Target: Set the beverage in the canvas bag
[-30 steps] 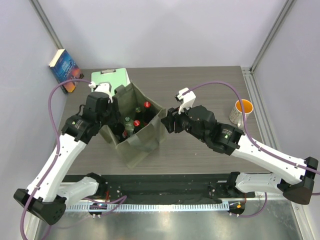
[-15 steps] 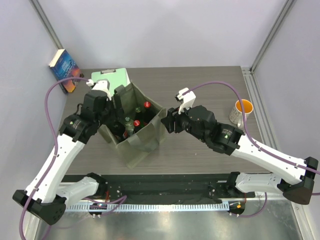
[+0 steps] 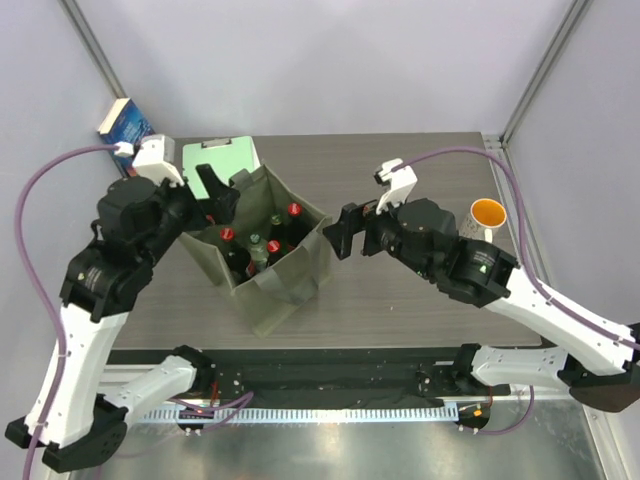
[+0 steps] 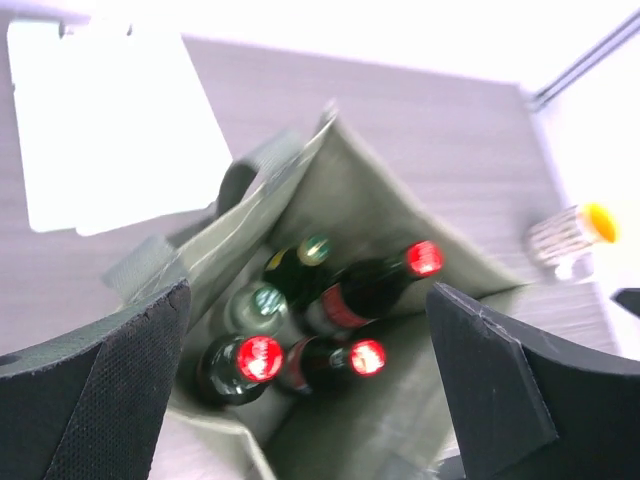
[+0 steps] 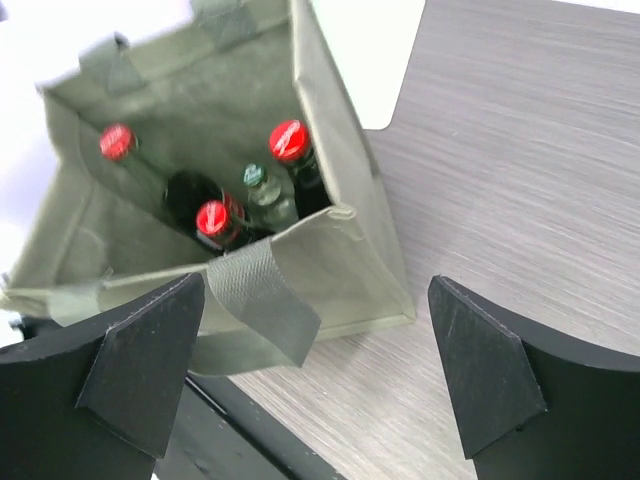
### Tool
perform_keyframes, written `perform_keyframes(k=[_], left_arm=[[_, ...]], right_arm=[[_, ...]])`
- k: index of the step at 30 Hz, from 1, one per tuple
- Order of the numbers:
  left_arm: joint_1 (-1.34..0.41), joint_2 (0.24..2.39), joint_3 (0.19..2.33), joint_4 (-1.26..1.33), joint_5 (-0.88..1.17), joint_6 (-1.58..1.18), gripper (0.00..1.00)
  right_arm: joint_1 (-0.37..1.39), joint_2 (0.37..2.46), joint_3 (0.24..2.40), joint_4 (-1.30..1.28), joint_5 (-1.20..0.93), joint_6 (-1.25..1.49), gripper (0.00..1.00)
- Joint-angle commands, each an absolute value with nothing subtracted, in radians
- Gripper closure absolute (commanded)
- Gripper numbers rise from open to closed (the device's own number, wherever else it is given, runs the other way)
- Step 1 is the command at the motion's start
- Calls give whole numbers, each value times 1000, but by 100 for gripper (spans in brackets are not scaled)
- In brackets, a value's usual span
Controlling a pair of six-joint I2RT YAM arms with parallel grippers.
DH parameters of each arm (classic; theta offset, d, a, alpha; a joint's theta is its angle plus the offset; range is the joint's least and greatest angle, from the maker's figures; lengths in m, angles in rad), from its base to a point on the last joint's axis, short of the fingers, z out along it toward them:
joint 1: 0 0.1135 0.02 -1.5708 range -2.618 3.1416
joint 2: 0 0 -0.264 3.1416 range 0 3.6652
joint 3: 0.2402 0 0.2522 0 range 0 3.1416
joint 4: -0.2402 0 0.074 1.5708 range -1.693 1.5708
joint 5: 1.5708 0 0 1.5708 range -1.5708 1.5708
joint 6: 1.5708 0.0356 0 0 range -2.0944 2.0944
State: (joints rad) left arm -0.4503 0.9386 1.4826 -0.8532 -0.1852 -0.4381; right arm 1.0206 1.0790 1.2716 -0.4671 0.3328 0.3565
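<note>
The olive-grey canvas bag stands open in the middle of the table with several bottles upright inside, three with red caps and two with green caps. My left gripper hovers open and empty above the bag's far left rim. In the left wrist view the bottles show between its fingers. My right gripper is open and empty just right of the bag. In the right wrist view the bag and a strap handle lie below its fingers.
A mint-green clipboard lies flat behind the bag. A book leans at the far left corner. A white mug with an orange inside stands at the right. The table's dark near edge runs close to the bag.
My left gripper has risen out of the bag and drawn back to the left. My right gripper has let go of the bag's right side and pulled slightly away, open.
</note>
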Motion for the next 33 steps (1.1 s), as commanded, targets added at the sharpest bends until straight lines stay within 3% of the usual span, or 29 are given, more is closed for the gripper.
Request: perform_keyframes(k=[1, 11, 17, 23, 33], left_arm=[[-453, 904, 1568, -827, -120, -431, 0], [-454, 787, 1468, -799, -60, -485, 0], [-453, 689, 1376, -854, -228, -503, 0], [-453, 646, 1335, -899, -160, -537, 0], [-454, 578, 1356, -879, -124, -575, 0]], right_arm=[[1022, 1042, 1380, -581, 475, 442, 0], [1022, 842, 1381, -690, 716, 508, 0], [1022, 693, 1341, -733, 804, 532, 0], [1020, 706, 1379, -839, 874, 577, 0], [1022, 799, 1431, -914, 789, 580, 0]])
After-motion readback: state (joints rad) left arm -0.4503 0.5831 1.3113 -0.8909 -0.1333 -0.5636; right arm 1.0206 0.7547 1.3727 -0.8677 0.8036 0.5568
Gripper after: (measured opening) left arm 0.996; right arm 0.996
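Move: The canvas bag, standing open with the bottles inside, has its middle about 5 cm ahead of the left hand, 5 cm to its right and some 25 cm below. From the right hand that middle is roughly 16 cm left, 4 cm ahead and 21 cm down. The clipboard lies flat about 28 cm ahead of the left hand and 3 cm left. The mug stands some 37 cm right of the right hand and 14 cm ahead. The filled canvas bag, already released, is left standing as both hands back away with fingers still wide open. The right hand swings about 17 cm right towards the mug's side, climbing first and then sinking a little, while turning nearly 30 degrees clockwise. The left draws back about 8 cm and slightly left, rising a few centimetres on the way before coming down again. ##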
